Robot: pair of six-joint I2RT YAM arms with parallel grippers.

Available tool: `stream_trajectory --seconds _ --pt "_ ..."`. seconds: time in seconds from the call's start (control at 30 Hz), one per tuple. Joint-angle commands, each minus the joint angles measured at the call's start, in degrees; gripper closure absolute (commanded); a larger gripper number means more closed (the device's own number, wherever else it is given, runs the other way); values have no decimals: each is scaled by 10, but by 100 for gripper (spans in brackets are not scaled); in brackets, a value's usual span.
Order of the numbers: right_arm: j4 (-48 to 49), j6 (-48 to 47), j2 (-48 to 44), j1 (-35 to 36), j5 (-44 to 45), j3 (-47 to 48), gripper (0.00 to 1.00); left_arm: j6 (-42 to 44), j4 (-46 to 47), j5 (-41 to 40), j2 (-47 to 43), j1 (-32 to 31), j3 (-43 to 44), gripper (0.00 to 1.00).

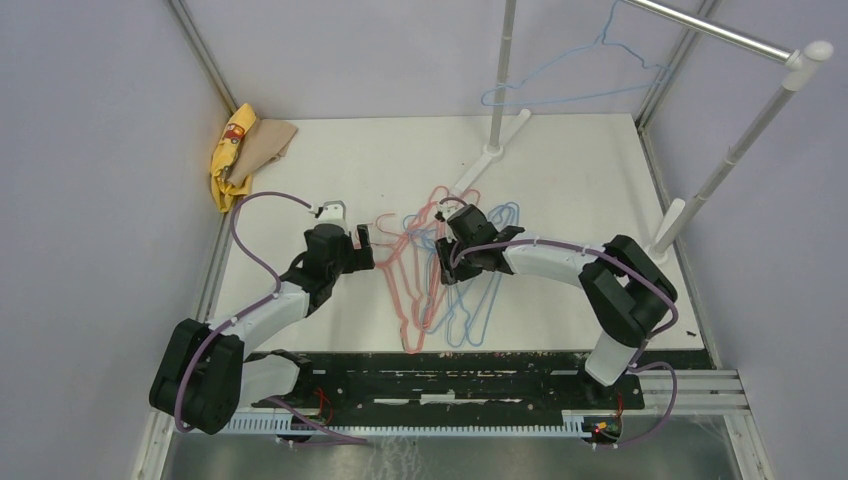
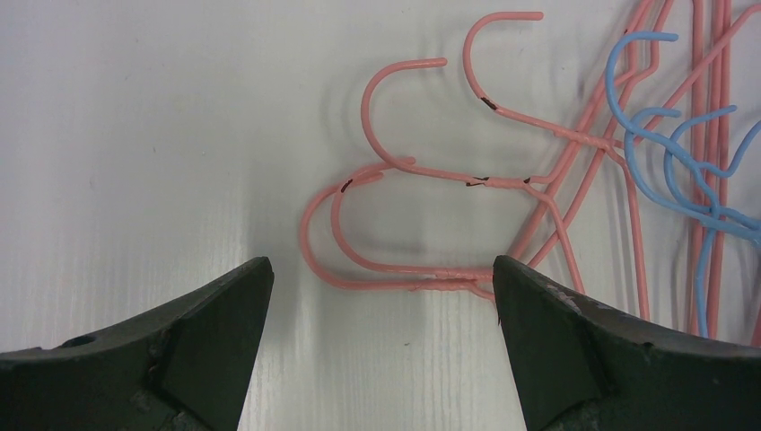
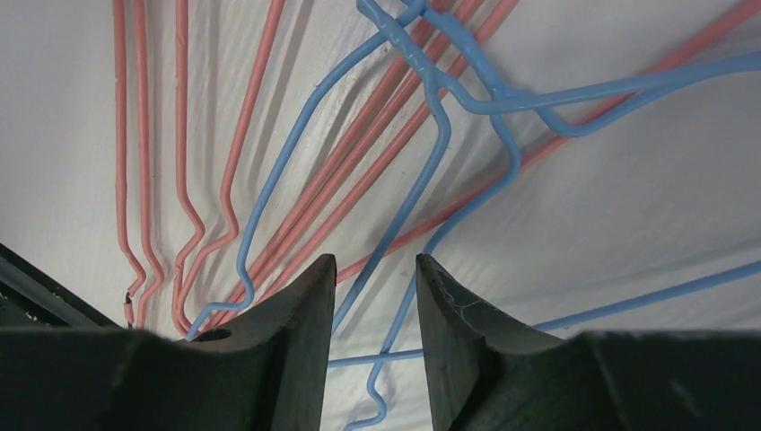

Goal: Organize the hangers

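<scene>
A tangle of hangers lies flat mid-table: pink ones [image 1: 405,275] on the left, light blue ones [image 1: 482,300] on the right. One more blue hanger [image 1: 570,75] hangs from the rack. My left gripper [image 1: 362,245] hovers open just left of the pile; in its wrist view the wide-apart gripper [image 2: 383,287] frames the pink hooks [image 2: 395,166], touching nothing. My right gripper [image 1: 447,266] is down on the pile. In its wrist view the gripper [image 3: 375,269] stands narrowly open, with two blue wires [image 3: 408,206] running through the gap and pink wires [image 3: 296,206] beyond.
The white-and-silver rack has one pole foot [image 1: 490,152] at the back centre, another pole [image 1: 720,165] at the right, and a rail [image 1: 720,30] overhead. A yellow and tan cloth [image 1: 240,150] lies in the back left corner. A black strip [image 1: 450,365] runs along the near edge.
</scene>
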Motion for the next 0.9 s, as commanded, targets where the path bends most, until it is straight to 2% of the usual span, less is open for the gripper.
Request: stream_trajectory --seconds 0.0,0.17,0.4,0.43,0.7,0.87 --pt "44 17 23 9 -19 6 54 -9 25 -9 -5 -2 4 1" --pt "45 18 41 11 -11 5 62 -9 26 -8 -5 -2 5 1" --pt "34 25 4 12 14 -7 97 -10 25 -8 -9 -2 4 1" --pt "29 27 -11 12 18 -9 99 -10 25 -9 -10 -1 3 1" --pt "-58 10 -199 11 86 -13 99 -10 21 -12 -16 -2 2 1" --pt "-105 9 -298 11 97 3 99 -11 24 -13 -13 -1 1 1"
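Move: A blue hanger's shoulder wire runs about 2 cm below the half-open right fingers, some 1 cm to their left. The long bars of the red hangers cross the table roughly 4 cm left and 1 cm ahead of the right hand, 2 cm below it; the rack's white foot stands about 23 cm ahead and 7 cm right. From the left hand, that blue wire lies roughly 14 cm right, 4 cm back and 5 cm lower. Right hand dips 2 cm, pinches the blue hanger's wire near its neck, then lifts away some 14 cm. ##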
